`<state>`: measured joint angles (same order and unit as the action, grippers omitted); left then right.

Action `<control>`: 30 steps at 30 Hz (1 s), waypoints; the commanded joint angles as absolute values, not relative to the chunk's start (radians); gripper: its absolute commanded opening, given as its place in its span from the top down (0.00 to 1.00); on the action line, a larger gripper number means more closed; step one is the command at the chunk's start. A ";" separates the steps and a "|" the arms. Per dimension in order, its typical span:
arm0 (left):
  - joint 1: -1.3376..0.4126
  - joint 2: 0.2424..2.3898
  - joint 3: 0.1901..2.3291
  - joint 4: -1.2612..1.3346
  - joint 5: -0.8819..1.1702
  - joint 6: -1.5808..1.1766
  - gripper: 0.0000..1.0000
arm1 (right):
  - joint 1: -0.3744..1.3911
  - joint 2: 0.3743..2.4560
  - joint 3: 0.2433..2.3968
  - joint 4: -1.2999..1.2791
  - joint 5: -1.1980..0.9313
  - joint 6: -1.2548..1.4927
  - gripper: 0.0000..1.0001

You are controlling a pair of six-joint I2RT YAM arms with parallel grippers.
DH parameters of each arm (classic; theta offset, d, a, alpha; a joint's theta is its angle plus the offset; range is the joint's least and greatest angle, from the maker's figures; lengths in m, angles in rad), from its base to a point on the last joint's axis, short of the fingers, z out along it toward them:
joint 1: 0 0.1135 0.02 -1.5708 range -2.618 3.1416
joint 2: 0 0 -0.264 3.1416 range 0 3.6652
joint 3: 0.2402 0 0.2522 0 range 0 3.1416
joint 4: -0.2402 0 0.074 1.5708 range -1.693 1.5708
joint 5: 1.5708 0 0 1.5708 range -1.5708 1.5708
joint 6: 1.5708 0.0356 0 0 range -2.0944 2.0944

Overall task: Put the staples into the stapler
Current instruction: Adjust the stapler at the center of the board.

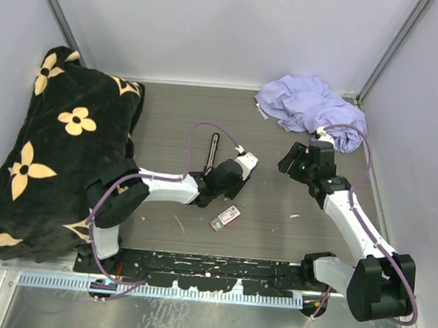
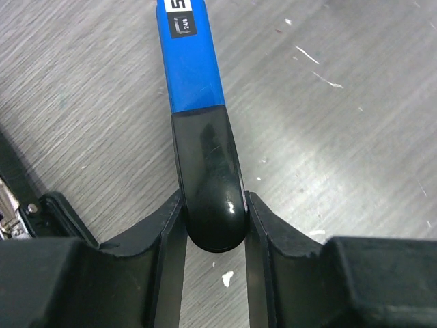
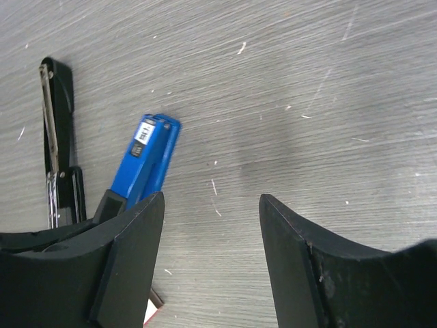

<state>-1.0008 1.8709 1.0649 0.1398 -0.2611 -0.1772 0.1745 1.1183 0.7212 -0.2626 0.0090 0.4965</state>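
The stapler [image 2: 193, 75] is blue with a glossy black rear end and lies flat on the grey table. My left gripper [image 2: 215, 205] is shut on that black end, one finger pressed against each side. In the top view my left gripper [image 1: 225, 181] hides the blue stapler. A black stapler [image 1: 212, 152] with a metal rail lies just left of the blue stapler [image 3: 147, 160]. The staples [image 1: 226, 217], a small white and red box, lie on the table near my left gripper. One corner of the staples [image 3: 153, 316] shows in the right wrist view. My right gripper [image 1: 292, 161] hangs open and empty to the right.
A black blanket with yellow flowers [image 1: 59, 150] fills the left side. A lilac cloth [image 1: 312, 103] lies bunched at the back right, just behind my right arm. Grey walls close in the table on three sides.
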 commanded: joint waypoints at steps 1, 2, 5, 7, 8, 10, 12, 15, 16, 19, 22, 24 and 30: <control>-0.973 1.816 1.035 0.184 -0.041 0.019 0.66 | 0.172 1.076 0.721 -0.231 -0.129 0.392 0.37; -0.959 1.817 1.030 0.185 -0.008 0.034 0.63 | 0.172 1.071 0.715 -0.222 -0.155 0.372 0.36; -0.913 1.796 0.995 0.233 0.082 0.062 0.50 | 0.172 1.058 0.701 -0.193 -0.220 0.323 0.36; -0.889 1.792 0.987 0.248 0.103 0.082 0.33 | 0.173 1.059 0.702 -0.189 -0.260 0.301 0.36; -0.880 1.793 0.988 0.248 0.104 0.091 0.28 | 0.173 1.061 0.707 -0.189 -0.274 0.296 0.36; -0.864 1.789 0.987 0.250 0.115 0.098 0.24 | 0.173 1.062 0.708 -0.188 -0.283 0.295 0.36; -0.860 1.767 0.978 0.256 0.142 0.095 0.22 | 0.173 1.062 0.709 -0.180 -0.308 0.275 0.36; -0.856 1.685 0.930 0.295 0.172 0.054 0.20 | 0.174 1.077 0.709 -0.155 -0.360 0.255 0.36; -0.847 1.650 0.902 0.319 0.183 0.029 0.19 | 0.177 1.089 0.715 -0.152 -0.375 0.259 0.36; -0.806 1.512 0.831 0.369 0.206 -0.060 0.17 | 0.223 1.138 0.747 -0.175 -0.339 0.262 0.36; -0.727 1.426 0.771 0.382 0.234 -0.149 0.17 | 0.302 1.183 0.791 -0.189 -0.290 0.206 0.37; -0.670 1.376 0.716 0.417 0.272 -0.212 0.18 | 0.356 1.211 0.822 -0.180 -0.269 0.152 0.37; -0.585 1.279 0.641 0.330 0.244 -0.270 0.18 | 0.399 1.389 0.977 -0.265 -0.189 0.053 0.37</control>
<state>-0.6052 1.3266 0.6712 0.3519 0.2291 -0.1986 0.3935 1.2957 0.8410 -0.2298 -0.2672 0.1410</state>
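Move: The left fingers already hold the black front end of the blue stapler; the stapler's middle lies about 5 cm ahead and 3 cm to the right, roughly 1 cm lower. From that hand the black opened stapler's middle is some 9 cm left and 4 cm ahead, the staple box 9 cm back and 2 cm left, both about 3 cm lower. From the open right hand the blue stapler lies about 14 cm left, 2 cm ahead and 10 cm below. Twist the left gripper about 15 degrees clockwise on the blue stapler's black end, open its fingers wide to let go, then lift about 11 cm while swinging about as far left, towards the black opened stapler. Meanwhile bring the open right gripper left and level, towards the blue stapler, turning it counter-clockwise as it goes. ##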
